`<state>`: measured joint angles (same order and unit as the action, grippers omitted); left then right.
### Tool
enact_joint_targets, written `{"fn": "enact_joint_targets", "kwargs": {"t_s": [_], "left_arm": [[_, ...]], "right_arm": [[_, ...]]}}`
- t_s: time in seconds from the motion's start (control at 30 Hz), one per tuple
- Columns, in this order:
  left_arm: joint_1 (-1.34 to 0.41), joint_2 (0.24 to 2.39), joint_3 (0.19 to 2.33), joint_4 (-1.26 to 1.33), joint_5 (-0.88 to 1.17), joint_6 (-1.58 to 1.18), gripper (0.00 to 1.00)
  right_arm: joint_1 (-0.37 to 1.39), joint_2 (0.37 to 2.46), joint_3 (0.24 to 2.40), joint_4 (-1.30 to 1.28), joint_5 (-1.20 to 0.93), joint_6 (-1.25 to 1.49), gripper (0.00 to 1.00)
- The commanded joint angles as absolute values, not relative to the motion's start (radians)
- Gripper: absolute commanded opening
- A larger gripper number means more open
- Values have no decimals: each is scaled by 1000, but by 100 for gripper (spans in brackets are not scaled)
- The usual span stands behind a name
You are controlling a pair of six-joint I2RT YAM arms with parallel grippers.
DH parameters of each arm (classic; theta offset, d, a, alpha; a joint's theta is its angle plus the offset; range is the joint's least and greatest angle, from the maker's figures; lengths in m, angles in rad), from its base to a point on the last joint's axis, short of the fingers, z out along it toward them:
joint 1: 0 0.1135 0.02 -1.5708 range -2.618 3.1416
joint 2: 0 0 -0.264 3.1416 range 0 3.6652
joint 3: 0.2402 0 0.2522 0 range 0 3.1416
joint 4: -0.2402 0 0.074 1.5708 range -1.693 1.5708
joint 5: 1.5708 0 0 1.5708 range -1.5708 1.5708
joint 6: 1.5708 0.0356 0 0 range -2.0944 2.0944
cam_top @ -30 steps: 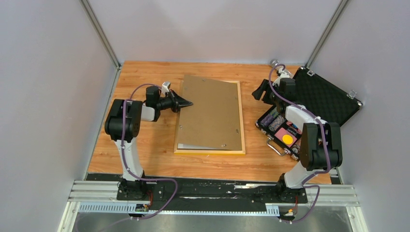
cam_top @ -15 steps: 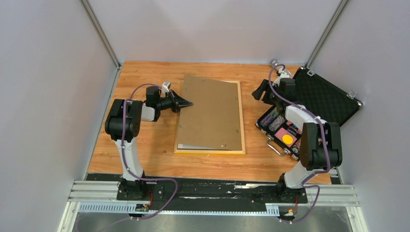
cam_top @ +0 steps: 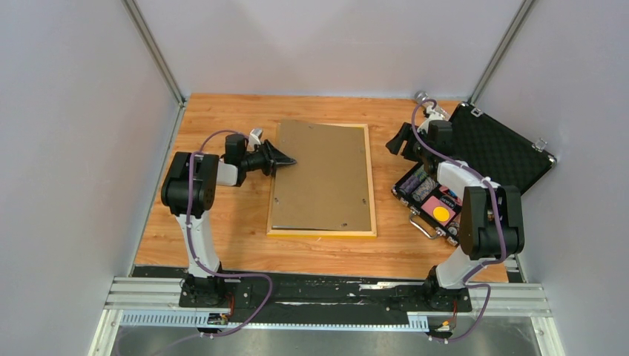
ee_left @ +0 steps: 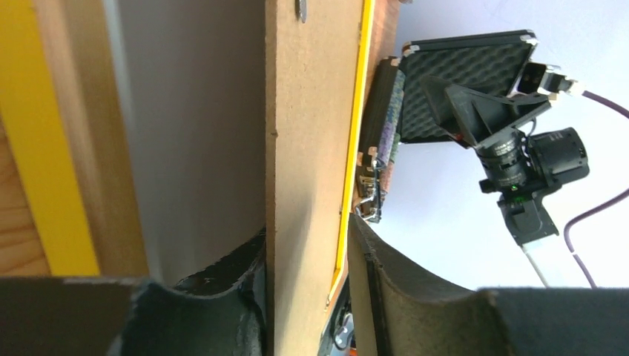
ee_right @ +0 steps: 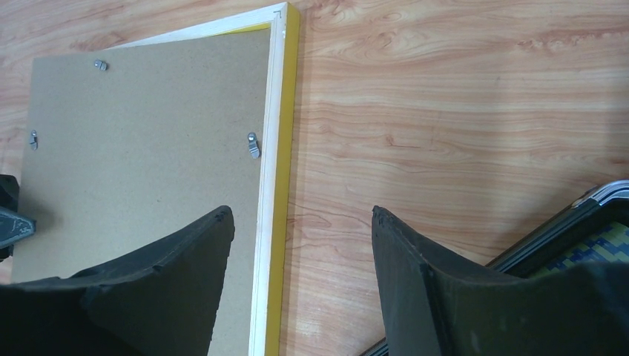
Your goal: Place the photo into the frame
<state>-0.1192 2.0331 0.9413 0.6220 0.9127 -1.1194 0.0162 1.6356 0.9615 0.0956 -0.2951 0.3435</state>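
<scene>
The yellow frame (cam_top: 323,234) lies face down in the middle of the table. The brown backing board (cam_top: 323,178) rests tilted on it, small clips showing. The photo is hidden. My left gripper (cam_top: 285,159) sits at the board's left edge. In the left wrist view the board (ee_left: 304,148) stands between the parted jaws of that gripper (ee_left: 308,245), with a gap at one finger, so it is open. My right gripper (cam_top: 397,141) hovers open just right of the frame. It straddles the frame's yellow rail (ee_right: 285,111) and bare wood, its fingers (ee_right: 300,215) holding nothing.
An open black foam-lined case (cam_top: 497,148) with small items in it stands at the right, close behind the right arm; its corner (ee_right: 578,230) shows in the right wrist view. Grey walls close in the table on three sides.
The backing board, held tilted and skewed over the frame before, still sits tilted and a little skewed on it. The left jaws have parted off the board's edge. The right arm has not moved.
</scene>
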Motion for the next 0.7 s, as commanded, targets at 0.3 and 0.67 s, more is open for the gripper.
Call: {"fn": "enact_joint_targets", "kwargs": {"t_s": [0.3,0.67], "left_arm": [[-129,1946,1063,321,878,-889,66],[-149,1957,1139,129,866,-778,85]], "right_arm": [[10,1639,951,155,-316,362,67],[11,1638,949,156,-315,360,67]]}}
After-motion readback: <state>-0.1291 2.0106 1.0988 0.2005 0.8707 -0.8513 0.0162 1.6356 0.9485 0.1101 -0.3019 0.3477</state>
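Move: The brown backing board, its left edge between the left hand's parted fingers, has its middle about 11 cm to that hand's right, 5 cm back and 3 cm lower. The frame's left rim has its middle 4 cm to the left, 6 cm back and 4 cm below; its far-left corner is 10 cm ahead and 3 cm left. From the waiting right hand, the board's middle lies some 22 cm left, 8 cm back and 9 cm below. The left hand sinks just under 2 cm, drawing back slightly, to let the backing board's raised left edge down towards the frame's left rim, then rises about 1 cm and eases forward about as much. All the while its already parted fingers spread from under half to nearly fully open and the wrist rolls some 10 degrees, left side up, the lower finger staying under the board's edge. ##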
